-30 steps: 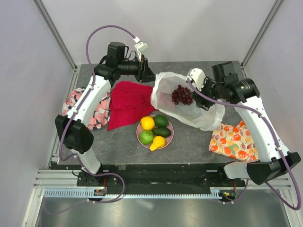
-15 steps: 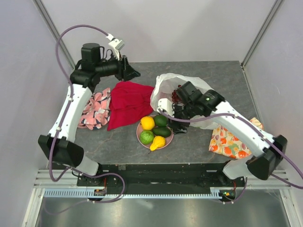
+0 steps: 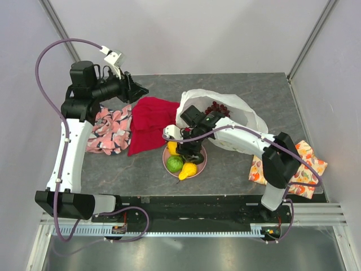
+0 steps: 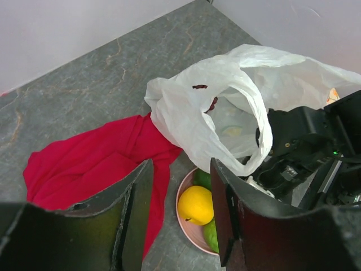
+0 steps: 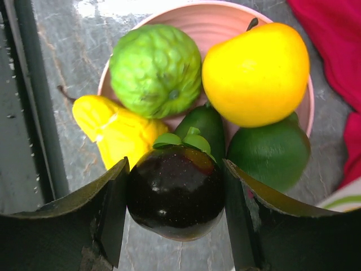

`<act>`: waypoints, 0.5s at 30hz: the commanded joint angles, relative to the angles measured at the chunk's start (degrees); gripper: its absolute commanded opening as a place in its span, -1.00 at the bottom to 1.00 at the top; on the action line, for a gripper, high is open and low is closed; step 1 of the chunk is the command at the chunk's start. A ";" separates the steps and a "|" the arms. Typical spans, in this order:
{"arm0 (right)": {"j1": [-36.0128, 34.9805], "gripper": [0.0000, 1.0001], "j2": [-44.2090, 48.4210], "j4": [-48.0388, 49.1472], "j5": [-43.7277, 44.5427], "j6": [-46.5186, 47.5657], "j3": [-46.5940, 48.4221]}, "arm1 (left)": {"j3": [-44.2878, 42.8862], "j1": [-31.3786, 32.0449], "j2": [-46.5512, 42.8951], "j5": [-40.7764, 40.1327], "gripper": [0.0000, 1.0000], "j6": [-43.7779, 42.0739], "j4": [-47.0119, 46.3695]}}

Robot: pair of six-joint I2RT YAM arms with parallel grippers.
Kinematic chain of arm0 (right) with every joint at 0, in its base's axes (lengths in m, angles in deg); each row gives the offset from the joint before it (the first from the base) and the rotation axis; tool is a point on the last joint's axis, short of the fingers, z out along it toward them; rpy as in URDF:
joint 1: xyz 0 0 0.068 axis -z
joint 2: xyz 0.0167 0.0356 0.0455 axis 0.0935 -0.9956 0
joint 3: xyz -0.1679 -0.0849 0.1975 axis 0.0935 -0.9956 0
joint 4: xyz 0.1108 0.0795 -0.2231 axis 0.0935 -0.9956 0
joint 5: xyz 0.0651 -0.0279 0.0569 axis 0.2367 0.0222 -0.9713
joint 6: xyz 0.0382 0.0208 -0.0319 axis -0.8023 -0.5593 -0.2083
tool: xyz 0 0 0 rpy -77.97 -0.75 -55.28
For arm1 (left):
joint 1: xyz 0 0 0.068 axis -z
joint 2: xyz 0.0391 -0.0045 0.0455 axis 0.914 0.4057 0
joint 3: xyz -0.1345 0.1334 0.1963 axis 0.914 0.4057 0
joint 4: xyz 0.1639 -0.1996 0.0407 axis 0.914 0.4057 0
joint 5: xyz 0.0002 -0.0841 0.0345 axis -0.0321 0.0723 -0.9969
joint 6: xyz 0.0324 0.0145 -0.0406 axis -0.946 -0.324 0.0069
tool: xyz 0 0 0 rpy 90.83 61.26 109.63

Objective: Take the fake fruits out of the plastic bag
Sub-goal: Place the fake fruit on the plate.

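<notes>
My right gripper point(image 5: 176, 209) is shut on a round dark purple fruit point(image 5: 176, 192) with green leaves, just above the pink plate point(image 5: 225, 8). On the plate lie a lime point(image 5: 156, 70), a yellow citrus point(image 5: 256, 73), a pear point(image 5: 115, 130) and two avocados point(image 5: 271, 152). The top view shows the right gripper point(image 3: 190, 148) over the plate point(image 3: 202, 164). The white plastic bag point(image 3: 242, 121) lies behind it, mouth open, with grapes point(image 3: 217, 107) inside. My left gripper point(image 3: 135, 90) hangs open and empty at the back left, apart from the bag point(image 4: 197, 113).
A red cloth point(image 3: 152, 121) lies left of the plate, and a pink floral cloth point(image 3: 110, 132) sits further left under the left arm. An orange fruit-printed cloth point(image 3: 293, 169) lies at the right edge. Walls enclose the table on three sides.
The right arm came from the bag's right side to over the plate, with the dark fruit in its jaws. The left arm pulled back to the left, away from the bag, and its jaws opened.
</notes>
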State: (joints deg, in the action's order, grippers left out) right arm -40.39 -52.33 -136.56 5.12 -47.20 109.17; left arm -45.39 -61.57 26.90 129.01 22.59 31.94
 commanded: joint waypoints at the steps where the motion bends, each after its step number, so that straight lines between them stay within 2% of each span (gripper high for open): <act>1: -1.08 0.20 -1.97 4.16 -0.40 0.60 2.27 | 0.61 -1.06 -1.46 0.86 0.05 -1.71 0.53; 2: -1.35 0.29 -2.23 4.42 0.03 0.60 2.18 | 0.53 -1.15 -1.46 1.21 0.05 -1.54 0.44; 4: -1.88 0.88 -2.15 5.30 1.70 0.08 1.92 | 0.79 -1.24 -1.29 1.47 0.05 -1.36 0.27; 5: -1.97 0.96 -1.71 5.39 1.88 -0.53 2.18 | 0.88 -1.24 -1.20 2.00 0.05 -1.01 0.18; 10: -1.88 0.96 4.17 0.32 3.12 -2.91 6.65 | 0.27 -1.33 -0.49 3.32 0.05 -0.48 -0.43; 15: -1.88 0.96 16.64 -7.78 7.41 -4.40 8.07 | -1.58 -1.24 2.93 4.99 0.06 1.10 -2.28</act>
State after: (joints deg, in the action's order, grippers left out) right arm -42.23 -47.26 -138.03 9.63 -49.82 113.26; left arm -44.72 -62.56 27.42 131.48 22.68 32.33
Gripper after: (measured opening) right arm 0.982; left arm 0.527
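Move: The right hand holds the dark purple fruit over the near-right part of the pink plate, whose middle is about 3 cm to the left and some 7 cm below. The long avocado lies roughly 4 cm straight below the hand, the round avocado 5 cm ahead, the green bumpy fruit 3 cm back and 7 cm left, and the yellow pear 5 cm back and 1 cm left. From the left hand, the plate is about 10 cm back, 16 cm right and 34 cm lower. The right hand, already holding the dark purple fruit between its fingers, eases about 1.5 cm left and 1 cm down towards the middle of the plate and opens from its grip to almost fully wide, letting the fruit go among the others. It then lifts straight up, slowly at first and faster at the end, some 6 cm from its lowest point, fingers wide and pads clear of the fruit, with the wrist tilting only slightly. ##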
